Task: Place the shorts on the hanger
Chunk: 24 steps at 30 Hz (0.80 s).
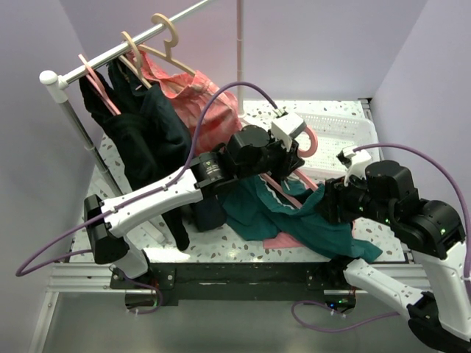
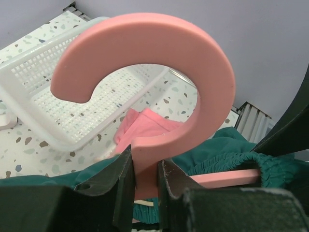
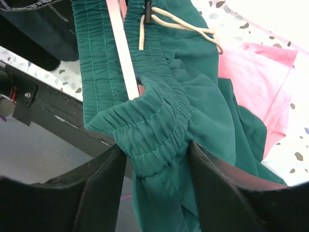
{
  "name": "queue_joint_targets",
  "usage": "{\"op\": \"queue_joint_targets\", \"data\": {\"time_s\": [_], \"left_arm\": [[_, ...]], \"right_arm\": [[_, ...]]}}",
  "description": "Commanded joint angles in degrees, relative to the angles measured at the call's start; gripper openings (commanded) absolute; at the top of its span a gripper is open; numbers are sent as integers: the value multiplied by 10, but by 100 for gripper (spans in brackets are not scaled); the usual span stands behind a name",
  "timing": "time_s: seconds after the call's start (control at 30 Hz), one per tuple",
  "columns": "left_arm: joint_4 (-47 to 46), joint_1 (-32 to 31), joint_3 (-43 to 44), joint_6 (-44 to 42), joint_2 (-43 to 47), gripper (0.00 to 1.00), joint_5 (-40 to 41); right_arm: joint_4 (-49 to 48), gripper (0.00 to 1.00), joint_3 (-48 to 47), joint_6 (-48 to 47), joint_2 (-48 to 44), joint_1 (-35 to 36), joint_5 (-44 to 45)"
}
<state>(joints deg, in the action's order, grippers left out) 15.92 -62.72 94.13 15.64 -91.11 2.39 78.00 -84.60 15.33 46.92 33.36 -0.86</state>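
The salmon-pink hanger (image 1: 307, 143) is held upright above the table, and my left gripper (image 1: 291, 147) is shut on its neck just below the round hook (image 2: 193, 58); the jaws (image 2: 145, 179) press both sides of the neck. The teal-green shorts (image 1: 294, 217) hang by the elastic waistband over one hanger arm (image 3: 121, 53) and trail down to the table. My right gripper (image 3: 154, 169) stands open around a bunched fold of the waistband (image 3: 164, 111); the fabric touches both fingers, with a small gap low on the left side. The light drawstring (image 3: 183, 21) dangles above.
A white plastic basket (image 1: 331, 121) lies at the back right. A flat pink cloth (image 1: 283, 241) lies under the shorts. At the left a white rail (image 1: 125, 48) carries dark garments (image 1: 143, 132), a pinkish garment and beige hangers (image 1: 165, 37).
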Motion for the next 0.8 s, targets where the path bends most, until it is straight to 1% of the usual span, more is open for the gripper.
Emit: {"op": "queue_joint_targets", "data": {"time_s": [0.0,0.07,0.1,0.13,0.17,0.2,0.27,0.37,0.4,0.47,0.5,0.53,0.57,0.63,0.77], "left_arm": [[-60,2,53,7,1,0,-40],[-61,2,64,8,-6,0,-44],[-62,2,71,8,-9,0,-46],[-61,2,75,9,-13,0,-46],[-61,2,76,9,-13,0,-46],[-61,2,80,8,-14,0,-44],[-65,1,82,9,-16,0,-45],[-70,2,87,12,-21,0,-51],[-70,2,93,13,-22,0,-55],[-72,2,99,16,-30,0,-58],[-73,1,105,18,-31,0,-61],[-73,1,107,18,-35,0,-62],[-72,2,110,19,-37,0,-61],[-71,2,117,19,-42,0,-61],[-65,2,121,21,-43,0,-41]], "right_arm": [[16,48,1,-7,5,0,30],[17,45,0,-3,2,0,51],[11,44,2,-6,-3,1,38],[3,44,2,-27,-9,1,-10],[-9,46,6,-34,-26,1,-25],[-15,50,7,-35,-35,1,-22],[-9,52,5,-30,-45,1,6],[0,40,6,-32,-39,1,-5],[1,30,7,-32,-35,0,-5],[5,20,7,-26,-32,0,7],[5,8,7,-25,-30,1,17],[3,2,7,-24,-29,1,19],[0,0,7,-22,-31,1,24],[-3,0,1,-13,-31,2,46],[22,0,-43,0,-20,0,95]]}}
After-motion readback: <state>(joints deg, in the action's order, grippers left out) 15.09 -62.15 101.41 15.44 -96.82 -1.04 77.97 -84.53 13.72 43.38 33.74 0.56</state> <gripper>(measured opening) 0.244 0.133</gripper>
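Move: The green shorts' waistband corner, draped over the end of the hanger, lies almost between my open right fingers, about 1 cm ahead, 2 cm left and 1 cm below. The hanger's neck is roughly 10 cm ahead of that hand, 5 cm left and 4 cm higher; the pink cloth lies on the table some 6 cm ahead, neither left nor right, far below. From my left hand, still holding the neck, that corner is around 9 cm back, 3 cm right and 5 cm lower. I shut my right fingers from about half open and pinch the gathered green fabric at the waistband corner, easing that hand back and up by roughly 1 cm as its fingertips tip up some 5 degrees. Meanwhile my left hand keeps its grip on the hanger's neck and carries it to the right about 2.5 cm, rising a little. ##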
